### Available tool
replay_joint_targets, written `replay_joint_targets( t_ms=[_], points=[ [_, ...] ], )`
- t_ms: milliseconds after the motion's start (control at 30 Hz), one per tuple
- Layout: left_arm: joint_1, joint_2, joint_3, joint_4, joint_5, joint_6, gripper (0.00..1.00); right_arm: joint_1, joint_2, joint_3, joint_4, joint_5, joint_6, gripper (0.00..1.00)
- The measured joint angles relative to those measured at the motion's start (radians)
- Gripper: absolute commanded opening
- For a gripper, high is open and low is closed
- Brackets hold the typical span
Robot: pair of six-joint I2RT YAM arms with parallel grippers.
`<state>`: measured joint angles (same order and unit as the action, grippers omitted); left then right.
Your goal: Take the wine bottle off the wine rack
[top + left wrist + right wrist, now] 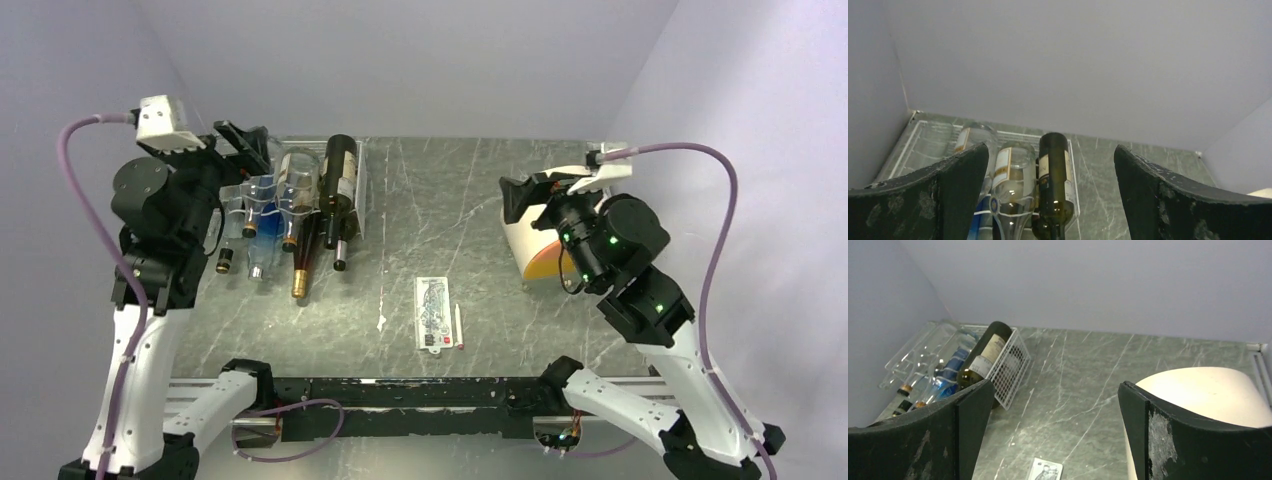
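Note:
The white wire wine rack (359, 190) lies at the table's back left with several bottles side by side, necks toward the arms. The rightmost is a dark green wine bottle (340, 180) with a cream label. It also shows in the left wrist view (1054, 175) and the right wrist view (986, 356). Beside it lies a clear bottle (301, 185). My left gripper (246, 143) hovers open over the rack's left part, touching nothing. The right gripper (525, 190) is open too, raised at the far right, well away from the rack (1010, 369).
A white and orange rounded object (530, 255) sits under the right gripper. A printed card (431, 312) and a white pen (458, 325) lie near the table's front middle. A clear plastic holder (255, 190) overlaps the rack's left side. Walls close in on three sides.

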<state>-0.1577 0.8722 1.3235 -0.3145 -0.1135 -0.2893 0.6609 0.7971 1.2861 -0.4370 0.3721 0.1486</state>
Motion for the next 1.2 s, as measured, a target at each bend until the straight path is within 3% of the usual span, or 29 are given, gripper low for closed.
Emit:
replay_joint_targets(
  t_ms=[400, 667, 967, 1200],
  points=[
    [-0.01, 0.137, -0.016, -0.104, 0.084, -0.006, 1.0, 0.169, 0.149, -0.003, -0.049, 0.171, 0.118, 1.0],
    [-0.014, 0.211, -0.021, -0.185, 0.136, -0.004, 0.99, 0.21, 0.264, 0.04, -0.118, 0.191, 0.201, 1.0],
    [-0.017, 0.251, -0.035, -0.247, 0.152, 0.005, 1.0, 0.223, 0.298, 0.057, -0.185, 0.13, 0.094, 1.0],
    [-0.02, 0.309, -0.12, -0.232, 0.28, -0.015, 0.94, 0.224, 0.301, 0.071, -0.248, 0.181, 0.086, 1.0]
  ],
)
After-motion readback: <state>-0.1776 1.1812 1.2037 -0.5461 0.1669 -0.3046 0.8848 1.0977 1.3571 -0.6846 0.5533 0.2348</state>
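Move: The wine bottle on the rack's right side lies with its middle about 17 cm ahead of the left hand, 8 cm to its right and 27 cm below. Just left of that bottle, a clear bottle sits roughly 16 cm ahead of the left hand and 1 cm to its left; the blue bottle is some 12 cm ahead, 9 cm left and lower, 34 cm down. From the right hand, the wine bottle lies about 21 cm ahead, 32 cm left and 24 cm below. Down by some 20 cm, drifting right and a little forward, the left hand comes in over the wine bottle's neck, fingers still wide open and short of touching; its wrist tips steeply, about 40 degrees, and turns a little clockwise. The right hand, open too, sinks and swings left, then eases slightly back, tipping down with its left side dipping. ##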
